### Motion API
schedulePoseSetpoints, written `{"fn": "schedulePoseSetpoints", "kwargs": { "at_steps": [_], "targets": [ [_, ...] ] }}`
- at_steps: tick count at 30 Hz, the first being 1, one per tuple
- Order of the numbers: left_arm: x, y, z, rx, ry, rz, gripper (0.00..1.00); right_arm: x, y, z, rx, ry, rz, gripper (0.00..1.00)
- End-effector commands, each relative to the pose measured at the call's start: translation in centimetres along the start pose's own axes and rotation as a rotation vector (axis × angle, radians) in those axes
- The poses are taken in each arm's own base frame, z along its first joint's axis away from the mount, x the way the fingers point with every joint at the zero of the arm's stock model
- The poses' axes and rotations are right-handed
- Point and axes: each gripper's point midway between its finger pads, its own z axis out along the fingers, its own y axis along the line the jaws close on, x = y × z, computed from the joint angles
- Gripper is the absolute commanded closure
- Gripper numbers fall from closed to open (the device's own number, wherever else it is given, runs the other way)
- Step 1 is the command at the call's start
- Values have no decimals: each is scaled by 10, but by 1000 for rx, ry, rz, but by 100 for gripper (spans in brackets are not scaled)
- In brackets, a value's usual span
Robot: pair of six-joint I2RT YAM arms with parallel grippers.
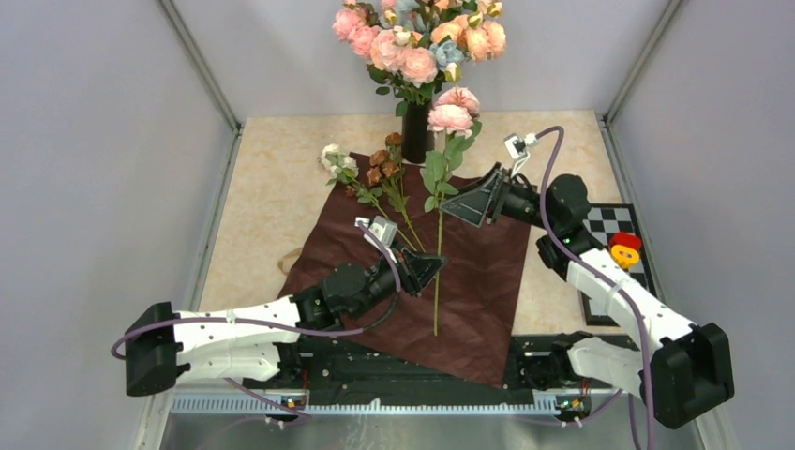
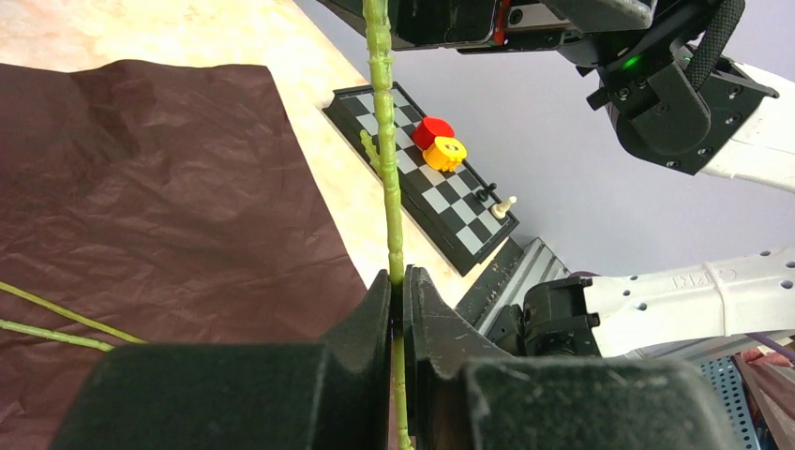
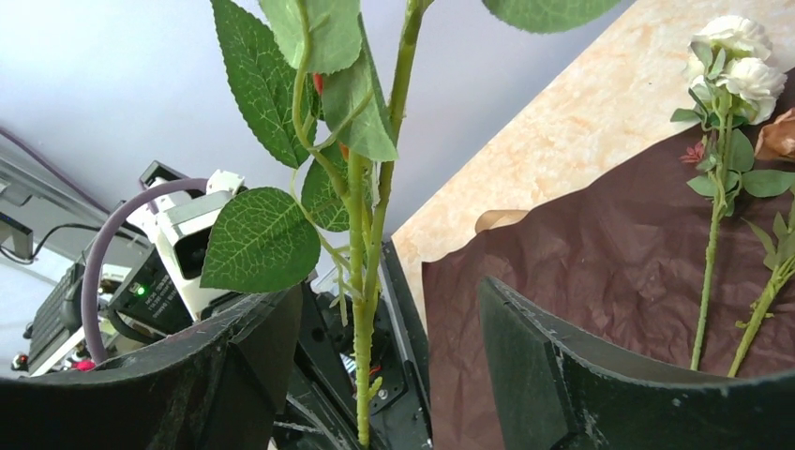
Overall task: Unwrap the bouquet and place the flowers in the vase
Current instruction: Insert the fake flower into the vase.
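Note:
The bouquet lies unwrapped: its maroon paper (image 1: pixel 469 281) is spread flat, with a white rose (image 1: pixel 333 157) and brownish roses (image 1: pixel 382 164) lying on its far part. My left gripper (image 1: pixel 437 265) (image 2: pixel 397 281) is shut on the lower green stem (image 2: pixel 384 141) of a pink rose (image 1: pixel 450 117), whose head reaches up beside the black vase (image 1: pixel 415 131). My right gripper (image 1: pixel 448 206) (image 3: pixel 389 319) stands open higher up, with the leafy stem (image 3: pixel 361 356) between its fingers and touching neither. In the right wrist view the white rose (image 3: pixel 736 52) rests on the paper (image 3: pixel 600 262).
The vase holds large peach, pink and blue blooms (image 1: pixel 417 37). A small chessboard (image 1: pixel 614 230) (image 2: pixel 422 183) with a red and yellow toy (image 1: pixel 625 248) (image 2: pixel 439 142) sits at the right edge. A tan ribbon (image 1: pixel 291 261) lies left of the paper.

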Motion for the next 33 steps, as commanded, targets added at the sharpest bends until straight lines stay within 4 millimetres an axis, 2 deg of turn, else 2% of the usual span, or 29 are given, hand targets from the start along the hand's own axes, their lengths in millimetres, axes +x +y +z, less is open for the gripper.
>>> {"fn": "schedulePoseSetpoints", "kwargs": {
  "at_steps": [1,5,16,19,28,33],
  "targets": [
    [-29,-21,5,49,-87,-7,100,-23,32,7,-102,-40,-67,31],
    [-28,-20,6,47,-84,-4,100,-24,33,10,-110,-36,-67,32],
    [-25,-21,7,48,-74,-4,100,-23,34,15,-137,-30,-52,46],
    [-25,-19,7,39,-74,-9,100,-23,36,15,-142,-31,-57,57],
    [-22,-14,9,8,-65,-15,100,-22,34,16,-143,-30,-61,98],
    [-18,-9,11,-20,-57,-11,100,-22,35,15,-143,-32,-73,100]
  ]
}}
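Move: The flower's green stem, held upright by the left hand, crosses just off the right hand's open fingertips, about 1 cm to its left and 1 cm up. From the left hand that part of the stem is roughly 8 cm ahead, level sideways and 8 cm higher. The vase stands some 30 cm ahead of the right hand, 4 cm to its left and 20 cm lower; the brown flowers lie about 26 cm ahead, 14 cm left and 30 cm below. The right hand eases about 1 cm left and 1 cm up, turning only a few degrees, until the stem stands between its wide-open fingertips, which then shut from both sides and pinch it just under the lowest leaves. The left hand stays put and keeps its closed grip lower down the same stem, holding it still for the right hand to take. ##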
